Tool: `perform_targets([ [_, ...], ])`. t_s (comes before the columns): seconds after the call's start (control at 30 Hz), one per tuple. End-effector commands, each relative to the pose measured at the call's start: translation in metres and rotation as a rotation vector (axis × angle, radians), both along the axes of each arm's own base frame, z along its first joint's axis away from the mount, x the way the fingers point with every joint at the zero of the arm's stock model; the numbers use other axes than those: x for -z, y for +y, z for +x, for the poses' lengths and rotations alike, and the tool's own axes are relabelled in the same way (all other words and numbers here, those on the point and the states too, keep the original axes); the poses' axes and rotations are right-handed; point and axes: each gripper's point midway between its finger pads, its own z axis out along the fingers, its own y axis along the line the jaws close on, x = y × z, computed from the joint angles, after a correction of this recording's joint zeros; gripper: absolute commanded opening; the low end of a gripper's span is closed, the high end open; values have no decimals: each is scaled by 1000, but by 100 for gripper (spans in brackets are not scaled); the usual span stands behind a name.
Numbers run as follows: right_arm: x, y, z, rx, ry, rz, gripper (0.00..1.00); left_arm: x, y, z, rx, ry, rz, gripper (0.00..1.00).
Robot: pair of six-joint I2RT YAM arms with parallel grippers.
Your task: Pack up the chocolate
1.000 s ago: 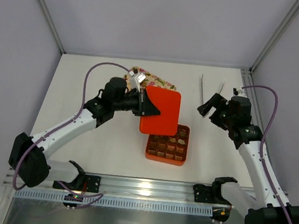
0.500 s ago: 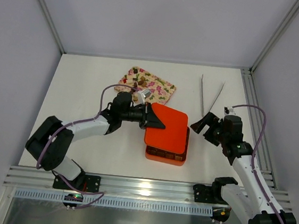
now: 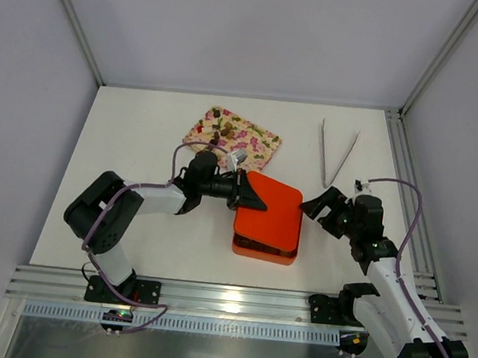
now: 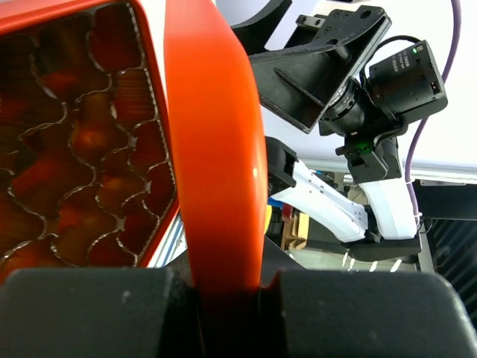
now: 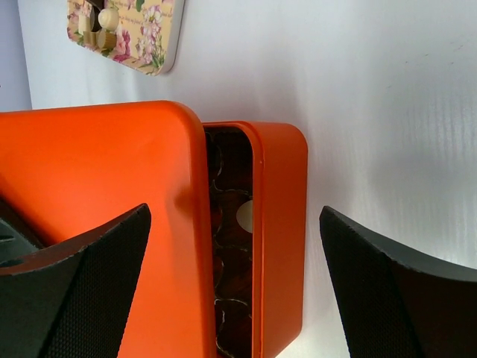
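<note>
My left gripper [image 3: 251,196] is shut on the left edge of the orange lid [image 3: 272,210]. The lid lies tilted over the orange box [image 3: 264,251] and covers most of it. In the left wrist view the lid's edge [image 4: 216,149] runs up from my closed jaws, with brown chocolate [image 4: 74,149] in the box's cells on the left. My right gripper [image 3: 320,209] is open and empty, just right of the box. In the right wrist view the lid [image 5: 97,194] leaves a narrow gap over the box [image 5: 279,224], and chocolate [image 5: 231,246] shows in it.
A pink floral tray [image 3: 242,137] with a few loose chocolate lumps [image 3: 219,128] lies behind the box; it also shows in the right wrist view [image 5: 130,37]. Metal tweezers [image 3: 337,153] lie at the back right. The rail runs along the near edge.
My left gripper has brought the lid down from raised behind the open box onto it, hiding the chocolate in the top view. My right gripper has moved down and closer to the box.
</note>
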Motion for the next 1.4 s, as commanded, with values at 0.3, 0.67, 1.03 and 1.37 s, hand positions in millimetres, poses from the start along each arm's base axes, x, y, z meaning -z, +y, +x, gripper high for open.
perform_targets([
  [0.3, -3, 11, 8, -7, -73, 67, 94, -4, -14, -5, 68, -47, -59, 6],
  [0.67, 3, 17, 10, -21, -75, 84, 94, 6, -22, -4, 72, -29, -52, 7],
  [1.03, 8, 20, 9, -28, -66, 81, 94, 10, -23, -3, 78, -19, -56, 21],
  [1.37, 10, 19, 9, -24, -66, 75, 93, 11, -20, -6, 77, -8, -51, 38],
])
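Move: The lid is pinched by the left hand near its far-left corner, its middle some 5 cm right, 3 cm back and slightly below. The open chocolate box's middle is about 4 cm right, 4 cm back and 7 cm below; the flowered tray is roughly 18 cm ahead, 8 cm left. From the right hand, wide open at the lid's right edge, the lid's middle is about 11 cm left and 1 cm ahead, nearly level, and the box's about 10 cm left, 1 cm back, 4 cm below. The lid, still pinched by the left hand with fingers pointing right, is lowered about 3 cm onto the chocolate box and carried 1.5 cm right; that hand then stays there and opens about a quarter, ending its pinch on the rim. Alongside, the wide-open right hand eases 2 cm left and 1.5 cm down over the right-hand rims, rolling slightly. ##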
